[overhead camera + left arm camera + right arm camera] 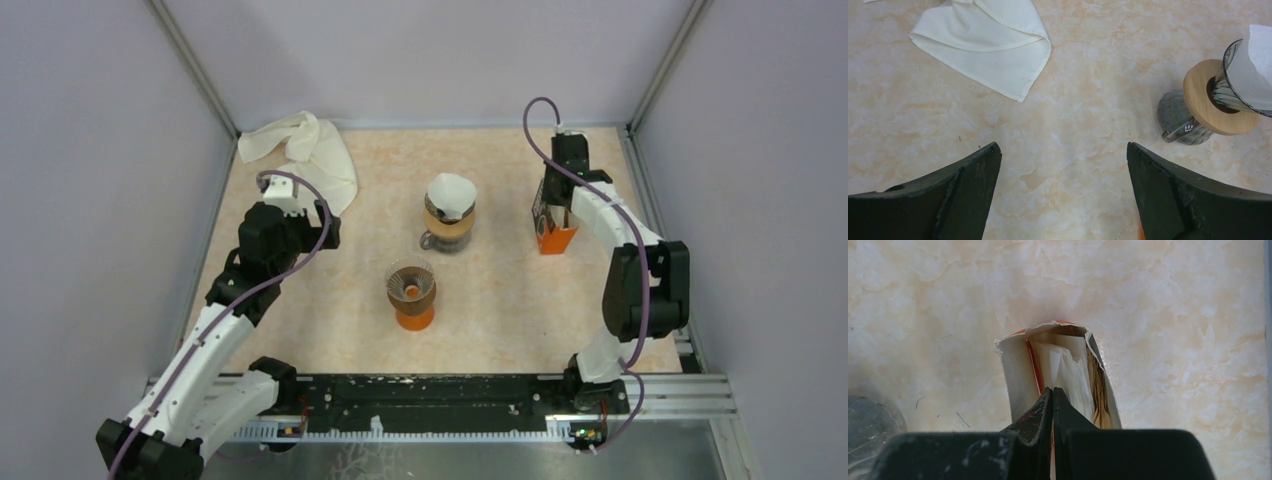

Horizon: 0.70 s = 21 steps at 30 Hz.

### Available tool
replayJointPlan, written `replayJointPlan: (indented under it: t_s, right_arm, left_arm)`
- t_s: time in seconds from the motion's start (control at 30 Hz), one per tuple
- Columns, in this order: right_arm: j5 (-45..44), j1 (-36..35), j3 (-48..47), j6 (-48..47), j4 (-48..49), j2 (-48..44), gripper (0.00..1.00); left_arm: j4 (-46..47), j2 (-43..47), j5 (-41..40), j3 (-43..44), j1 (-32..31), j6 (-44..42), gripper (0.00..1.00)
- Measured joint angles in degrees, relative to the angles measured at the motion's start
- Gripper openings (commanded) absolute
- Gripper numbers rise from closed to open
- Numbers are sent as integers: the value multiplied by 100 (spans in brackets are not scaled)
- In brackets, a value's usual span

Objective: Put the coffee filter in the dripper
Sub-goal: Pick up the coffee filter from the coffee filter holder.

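Observation:
A glass dripper with a wooden collar [1200,100] sits on a glass carafe [447,238] at the table's centre, with a white coffee filter [450,192] standing in it. A second, ribbed dripper on an orange base [411,293] stands nearer, with no paper in it. At the right, an orange filter box [555,238] stands open-topped. My right gripper [1053,389] is shut, its tips in the box mouth against the white filters [1068,370]. I cannot tell whether a sheet is pinched. My left gripper [1063,150] hangs wide open over bare table, left of the carafe.
A crumpled white cloth [310,150] lies at the back left, just beyond my left gripper. Grey walls close the table on three sides. A black rail [430,395] runs along the near edge between the arm bases.

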<state>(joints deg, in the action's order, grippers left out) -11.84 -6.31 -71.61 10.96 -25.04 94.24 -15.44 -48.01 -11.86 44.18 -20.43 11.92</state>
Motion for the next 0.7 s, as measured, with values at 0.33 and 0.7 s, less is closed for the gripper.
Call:
replayJointPlan:
  t_s: [0.33, 0.7]
  right_arm:
    - [83, 0, 0, -33, -133, -560, 0]
    - [125, 2, 0, -31, -133, -1058, 0]
  left_arm:
    - [2, 0, 278, 0, 9, 0, 100]
    - [7, 0, 826, -2, 24, -57, 100]
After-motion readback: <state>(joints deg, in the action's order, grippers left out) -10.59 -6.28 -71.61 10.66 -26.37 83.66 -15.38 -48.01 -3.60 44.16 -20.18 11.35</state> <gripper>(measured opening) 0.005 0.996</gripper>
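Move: Roughly 30 cm to the left of the right hand, some 17 cm back and at nearly its height, the empty dripper stands on the orange carafe. The right fingers are already shut on a white coffee filter at the mouth of the coffee filter holder, whose middle is about 6 cm below them. The filled dripper is about 22 cm to the right hand's left, level with it. From the left hand, the empty dripper lies about 18 cm right, 5 back and 11 down. Rising about 7 cm almost straight up out of the coffee filter holder, the right hand keeps the white filter pinched between its shut fingertips and draws slightly back, quick through the middle and easing at the end, while its fingers tip up some 10 degrees. The left hand, wide open and empty, swings a couple of centimetres to its right, turning a little clockwise. ##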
